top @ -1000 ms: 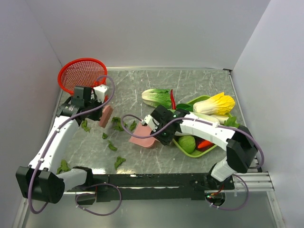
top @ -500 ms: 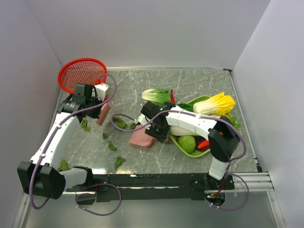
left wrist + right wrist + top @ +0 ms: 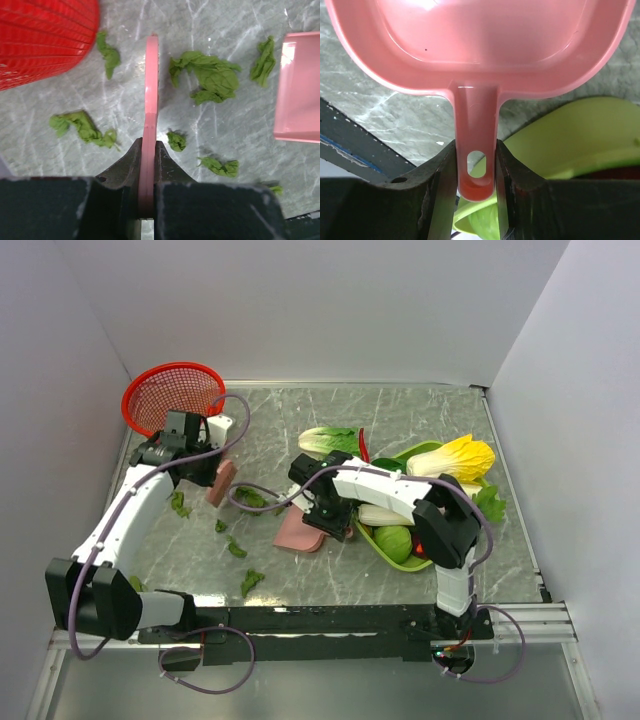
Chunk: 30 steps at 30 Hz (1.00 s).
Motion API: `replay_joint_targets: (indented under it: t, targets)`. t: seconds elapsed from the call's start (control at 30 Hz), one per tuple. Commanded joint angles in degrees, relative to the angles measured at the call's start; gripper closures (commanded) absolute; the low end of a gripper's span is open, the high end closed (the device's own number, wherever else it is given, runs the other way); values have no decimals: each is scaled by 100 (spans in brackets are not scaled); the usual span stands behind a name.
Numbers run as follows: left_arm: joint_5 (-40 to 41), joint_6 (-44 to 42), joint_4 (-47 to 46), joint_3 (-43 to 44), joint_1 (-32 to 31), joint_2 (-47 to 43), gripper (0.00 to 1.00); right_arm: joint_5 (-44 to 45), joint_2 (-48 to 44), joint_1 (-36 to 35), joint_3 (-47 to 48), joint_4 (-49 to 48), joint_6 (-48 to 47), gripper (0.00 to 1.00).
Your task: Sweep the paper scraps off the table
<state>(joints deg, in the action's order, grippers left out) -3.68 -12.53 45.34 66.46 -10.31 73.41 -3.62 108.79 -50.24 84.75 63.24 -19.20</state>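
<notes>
Several dark green paper scraps [image 3: 236,549] lie on the left half of the marbled table [image 3: 420,410]; the left wrist view shows a large crumpled one [image 3: 210,77] and smaller bits [image 3: 85,127]. My left gripper [image 3: 203,462] [image 3: 148,145] is shut on a thin pink scraper [image 3: 222,482] [image 3: 150,95], held edge-on above the scraps. My right gripper [image 3: 325,512] [image 3: 476,150] is shut on the handle of the pink dustpan [image 3: 298,532] [image 3: 480,45], which rests low at the table's middle, right of the scraps. The pan's edge [image 3: 300,90] shows in the left wrist view.
A red mesh basket [image 3: 170,395] [image 3: 40,35] stands at the far left corner. A lime green tray [image 3: 415,450] [image 3: 580,140] with toy vegetables sits right of the dustpan. A pale cabbage [image 3: 330,443] and a red chili [image 3: 363,448] lie beside it.
My right arm has folded in toward the left, lowering the dustpan slightly. My left wrist has drawn a little toward the basket, with the scraper nearly where it was.
</notes>
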Motion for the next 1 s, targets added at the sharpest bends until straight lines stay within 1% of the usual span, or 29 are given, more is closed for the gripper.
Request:
replay_joint_targets:
  t: [0.0, 0.17, 0.33, 0.37, 0.43, 0.5, 0.57, 0.6, 0.67, 0.77, 0.83, 0.9, 0.97]
  targets:
    - [-448, 242, -25, 289, 11, 226, 99, 107, 177, 40, 402, 162, -110, 100]
    - [-844, 541, -157, 157, 11, 428, 99, 124, 423, 32, 656, 118, -84, 100]
    - [-1722, 839, -341, 113, 11, 701, 99, 160, 669, 32, 1034, 136, -189, 100]
    - [-2176, 901, -351, 139, 11, 806, 99, 160, 704, 32, 1087, 144, -198, 100]
    - [-2714, 1007, -290, 253, 11, 920, 99, 151, 784, 40, 1201, 145, -180, 100]
    - [-3557, 1200, -149, 446, 37, 1096, 99, 168, 801, 32, 1245, 101, -172, 100]
    - [-4224, 1481, -139, 465, 99, 1097, 99, 125, 775, 32, 1254, 74, -145, 100]
    - [-4281, 1630, -192, 447, 177, 1053, 99, 116, 749, 40, 1228, 57, -154, 100]
    - [-4115, 1763, -271, 421, 257, 913, 99, 116, 705, 40, 1176, 30, -154, 100]
    - [-3649, 1702, -18, 570, 502, 746, 99, 133, 469, 58, 886, -110, -242, 100]
    - [-3289, 1859, 27, 623, 775, 562, 99, 98, 275, 136, 553, -347, -242, 100]
    - [-3366, 1799, 334, 824, 1125, 456, 99, 10, -111, 198, 141, -741, -268, 100]
    - [-3323, 1580, 659, 1131, 1241, 333, 99, 45, -427, 225, -202, -971, -426, 100]
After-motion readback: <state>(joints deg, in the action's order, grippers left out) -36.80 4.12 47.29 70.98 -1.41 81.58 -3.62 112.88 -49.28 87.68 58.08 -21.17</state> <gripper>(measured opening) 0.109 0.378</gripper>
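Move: The leafy green scraps I sweep lie about 11 cm to the right of my left hand, 4 cm nearer my base and some 14 cm below. Beyond them the dustpan waits, about 18 cm right and 10 cm back. A small scrap sits some 9 cm back and 2 cm right; the red basket stands 9 cm ahead, 5 cm left. From my right hand those leafy scraps are roughly 15 cm left and 5 cm ahead. I sweep my left hand some 9 cm to the right, sinking about 3 cm, swinging the held brush right and back towards the dustpan with a wrist roll of some 30 degrees, then lift and come part-way back left. Meanwhile my right hand slides the dustpan about 5 cm forward-left to meet the scraps, then eases slightly back right and down, keeping its grip on the handle. ##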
